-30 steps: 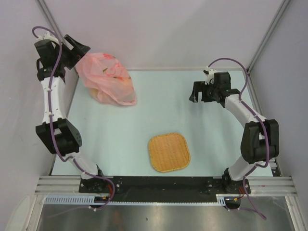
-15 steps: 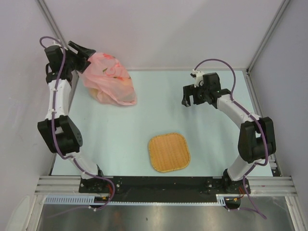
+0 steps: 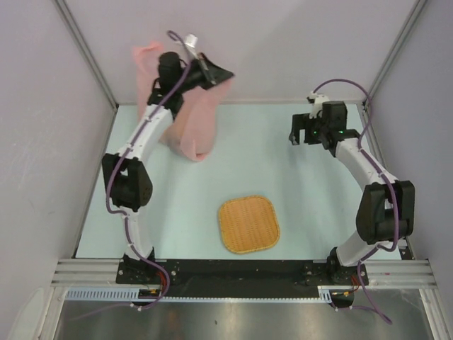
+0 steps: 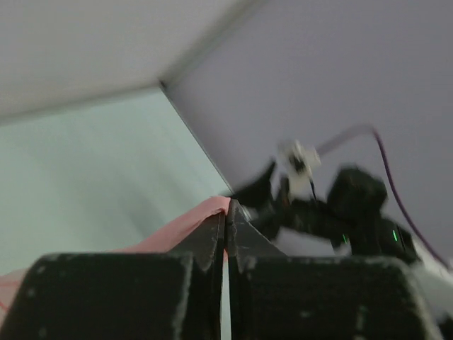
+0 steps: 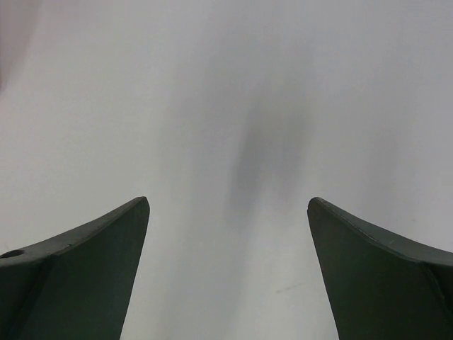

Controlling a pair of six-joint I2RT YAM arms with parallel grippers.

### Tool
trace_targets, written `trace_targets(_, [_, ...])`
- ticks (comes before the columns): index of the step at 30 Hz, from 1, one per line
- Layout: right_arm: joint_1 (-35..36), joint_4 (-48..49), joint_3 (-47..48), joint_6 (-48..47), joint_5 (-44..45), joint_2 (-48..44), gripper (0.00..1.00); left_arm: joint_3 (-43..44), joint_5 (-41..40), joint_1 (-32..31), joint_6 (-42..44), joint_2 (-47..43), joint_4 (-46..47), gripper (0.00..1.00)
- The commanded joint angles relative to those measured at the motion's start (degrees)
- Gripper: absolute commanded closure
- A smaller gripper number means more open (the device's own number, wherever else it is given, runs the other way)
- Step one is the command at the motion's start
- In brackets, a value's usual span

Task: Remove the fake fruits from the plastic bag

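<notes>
The pink plastic bag (image 3: 192, 120) hangs lifted off the table at the back left, its bottom end near the table surface. My left gripper (image 3: 224, 73) is shut on the bag's upper edge. In the left wrist view a pink fold of the plastic bag (image 4: 185, 225) is pinched between the closed jaws of the left gripper (image 4: 228, 210). The fake fruits are hidden; none shows through the bag. My right gripper (image 3: 298, 136) hovers at the back right, far from the bag. It stands open and empty, as the right gripper (image 5: 228, 202) faces only a blank pale surface.
A woven orange-tan square tray (image 3: 248, 224) lies on the pale table (image 3: 318, 205) at front centre. Grey walls close in the back and both sides. The right arm (image 3: 357, 159) runs along the right edge.
My left gripper closed on the bag and swung to the right, pulling the bag off the table. The right gripper drew back to the right.
</notes>
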Motion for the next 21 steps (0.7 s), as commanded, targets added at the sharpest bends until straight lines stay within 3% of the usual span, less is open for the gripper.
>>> trace_targets(1, [-2.7,3.1,2.3,-0.8,0.6,-6.7,0.0,-4.9,16.7,-9.1,3.9,-6.3,-5.5,1.0])
trace_targets(3, [-3.5,2.5,2.3,-1.8,-1.5,-9.0,0.0,-5.6,18.8,-11.6,11.5,-8.6,-17.0,1.0])
trace_targets(4, [-3.8,2.2,2.3,-2.4,-1.8,-9.8,0.01,-6.9,18.4,-11.8,19.6,-10.0,-26.6,1.0])
trace_targets(5, [-4.0,1.6,2.3,-3.1,-2.2,-11.1,0.0,-9.3,16.2,-11.8,22.3,-14.5,-29.2,1.0])
trace_targets(9, [-4.1,1.8,2.3,-3.7,-4.1,-12.0,0.01,-28.7,9.6,-8.3,28.6,-26.2,-30.6,1.0])
trace_targets(13, [-2.7,4.5,5.5,-2.1,-7.2,-9.2,0.0,-34.2,-0.1,-2.2,35.3,-31.3,-36.4,1.0])
trace_targets(17, [3.8,8.1,11.8,-3.7,-4.9,-3.5,0.0,-39.2,-0.1,7.4,32.9,-35.0,-37.9,1.0])
trace_targets(21, [11.6,12.1,20.8,-7.6,2.0,5.5,0.0,-43.9,1.7,9.1,32.1,-38.3,-36.2,1.0])
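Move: The left hand already pinches a rim of the plastic bag. It is taking it to a bare table patch about 10 cm back, some 10 cm left and 38 cm below; the bag's body hangs about 17 cm to the left, 4 cm back and 18 cm below. The mat lies roughly 36 cm back, 6 cm right and 38 cm below. From the right hand, the bag's body is about 43 cm left, 4 cm ahead and 3 cm higher. Back and down goes the left hand with the bag, sweeping right by about 11 cm first, then reversing to the left; it ends some 18 cm back, 11 cm left and 14 cm lower, fingers kept shut on the plastic, its left side rolling up. The right hand rises about 12 cm, wide open and tilting its fingers upward, then swings left towards the bag. ##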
